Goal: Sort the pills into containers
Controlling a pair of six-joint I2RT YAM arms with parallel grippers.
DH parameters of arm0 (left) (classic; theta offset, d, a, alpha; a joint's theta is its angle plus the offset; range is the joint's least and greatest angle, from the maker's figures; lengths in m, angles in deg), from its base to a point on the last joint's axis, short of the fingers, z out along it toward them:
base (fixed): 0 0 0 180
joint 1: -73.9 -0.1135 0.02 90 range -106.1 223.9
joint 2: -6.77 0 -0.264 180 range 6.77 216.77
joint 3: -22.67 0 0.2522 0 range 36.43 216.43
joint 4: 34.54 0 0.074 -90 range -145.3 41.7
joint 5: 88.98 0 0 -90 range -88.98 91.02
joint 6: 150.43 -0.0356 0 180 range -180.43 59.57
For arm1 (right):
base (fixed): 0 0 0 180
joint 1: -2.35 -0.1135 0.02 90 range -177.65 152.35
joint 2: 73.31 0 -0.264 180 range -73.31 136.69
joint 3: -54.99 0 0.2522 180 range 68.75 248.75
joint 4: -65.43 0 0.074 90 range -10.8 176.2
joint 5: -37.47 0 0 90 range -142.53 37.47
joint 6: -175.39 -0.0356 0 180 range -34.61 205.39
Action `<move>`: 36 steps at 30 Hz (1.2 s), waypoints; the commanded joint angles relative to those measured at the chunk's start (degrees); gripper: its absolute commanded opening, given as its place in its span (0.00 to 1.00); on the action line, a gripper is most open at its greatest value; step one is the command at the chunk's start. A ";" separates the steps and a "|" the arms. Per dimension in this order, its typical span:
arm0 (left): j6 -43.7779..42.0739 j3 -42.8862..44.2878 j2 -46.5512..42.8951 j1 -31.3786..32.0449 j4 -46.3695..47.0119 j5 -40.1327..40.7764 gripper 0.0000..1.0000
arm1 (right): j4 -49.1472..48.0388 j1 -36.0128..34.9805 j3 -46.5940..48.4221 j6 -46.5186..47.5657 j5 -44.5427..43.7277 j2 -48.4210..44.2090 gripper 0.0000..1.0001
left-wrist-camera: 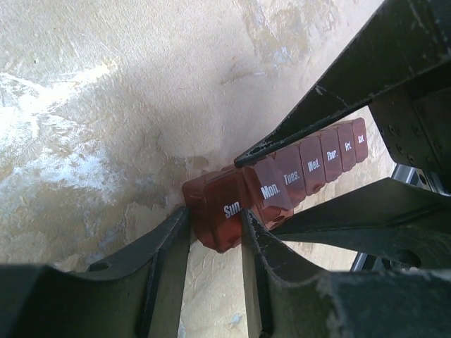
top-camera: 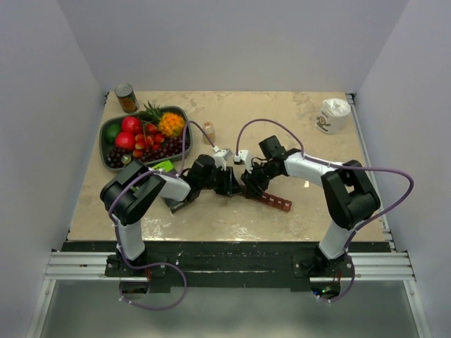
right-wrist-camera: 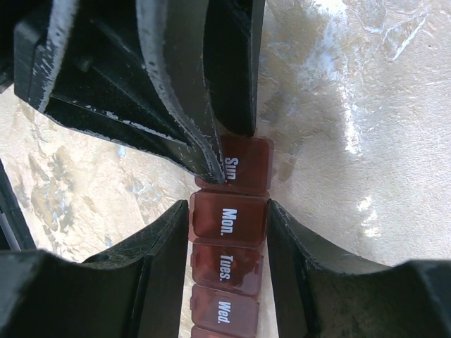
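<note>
The containers (top-camera: 276, 202) are a dark red-brown strip of day-labelled compartments lying on the table. My left gripper (top-camera: 232, 184) is shut on the "Sun." end compartment (left-wrist-camera: 218, 211), one finger pressed to each side. My right gripper (top-camera: 251, 186) is shut across the strip at the "Mon." compartment (right-wrist-camera: 229, 218), its pads against both long sides. The two grippers meet nose to nose over that end. In the right wrist view, one left fingertip (right-wrist-camera: 211, 165) overlaps the "Sun." lid edge. All lids that show look closed. No pills show in any view.
A dark oval fruit tray (top-camera: 106, 130) stands at the back left with a can (top-camera: 127, 98) behind it. A small brown bottle (top-camera: 208, 132) stands just beyond the grippers. A green object (top-camera: 163, 167) lies by the left arm. A white cup (top-camera: 332, 115) sits back right.
</note>
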State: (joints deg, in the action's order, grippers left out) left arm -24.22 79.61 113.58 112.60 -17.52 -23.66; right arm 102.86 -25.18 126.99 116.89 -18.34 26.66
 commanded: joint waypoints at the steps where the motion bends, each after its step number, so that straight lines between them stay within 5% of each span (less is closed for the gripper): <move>1: -4.30 -3.36 2.62 1.29 -9.25 2.71 0.38 | 1.65 1.25 2.14 0.05 0.34 1.55 0.40; 8: -4.39 -2.75 2.36 1.12 -9.87 2.71 0.37 | 1.74 3.88 2.14 0.31 1.22 -1.70 0.61; 27: -4.48 -1.61 2.27 1.12 -10.92 2.63 0.37 | -0.90 5.64 1.35 -1.72 1.49 -5.13 0.62; 31: -4.21 -1.43 2.18 1.12 -10.83 2.45 0.37 | 3.58 5.03 2.14 5.13 2.37 -4.34 0.83; 36: -4.21 -1.17 2.36 1.12 -10.83 2.01 0.38 | 2.53 1.96 1.62 5.67 -2.63 -3.64 0.86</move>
State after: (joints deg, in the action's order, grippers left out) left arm -25.56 79.87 113.49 113.19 -18.31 -23.93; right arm 105.46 -20.90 127.71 120.15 -17.70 23.90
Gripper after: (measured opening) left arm 0.374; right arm 0.857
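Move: Between the right fingertips sits the Mon. compartment of the red pill organizer, right at the hand point and about 1 cm below it. From the right hand, Sun. is some 2 cm left and 1 cm ahead; Tues. is about 2 cm right and 1 cm back, and the Sat. end about 11 cm right and 4 cm back. The left hand pinches the Sun. end about 1 cm below it, with Mon. some 2 cm to its right and 1 cm back. Letting go of the Mon. compartment, the right fingers part while the hand shifts about 2 cm right and 1–2 cm forward along the organizer, then rises some 2 cm above it. There they spread nearly fully open, the hand easing back slightly at the end. The left hand stays put, keeping its pinch on the Sun. end. ##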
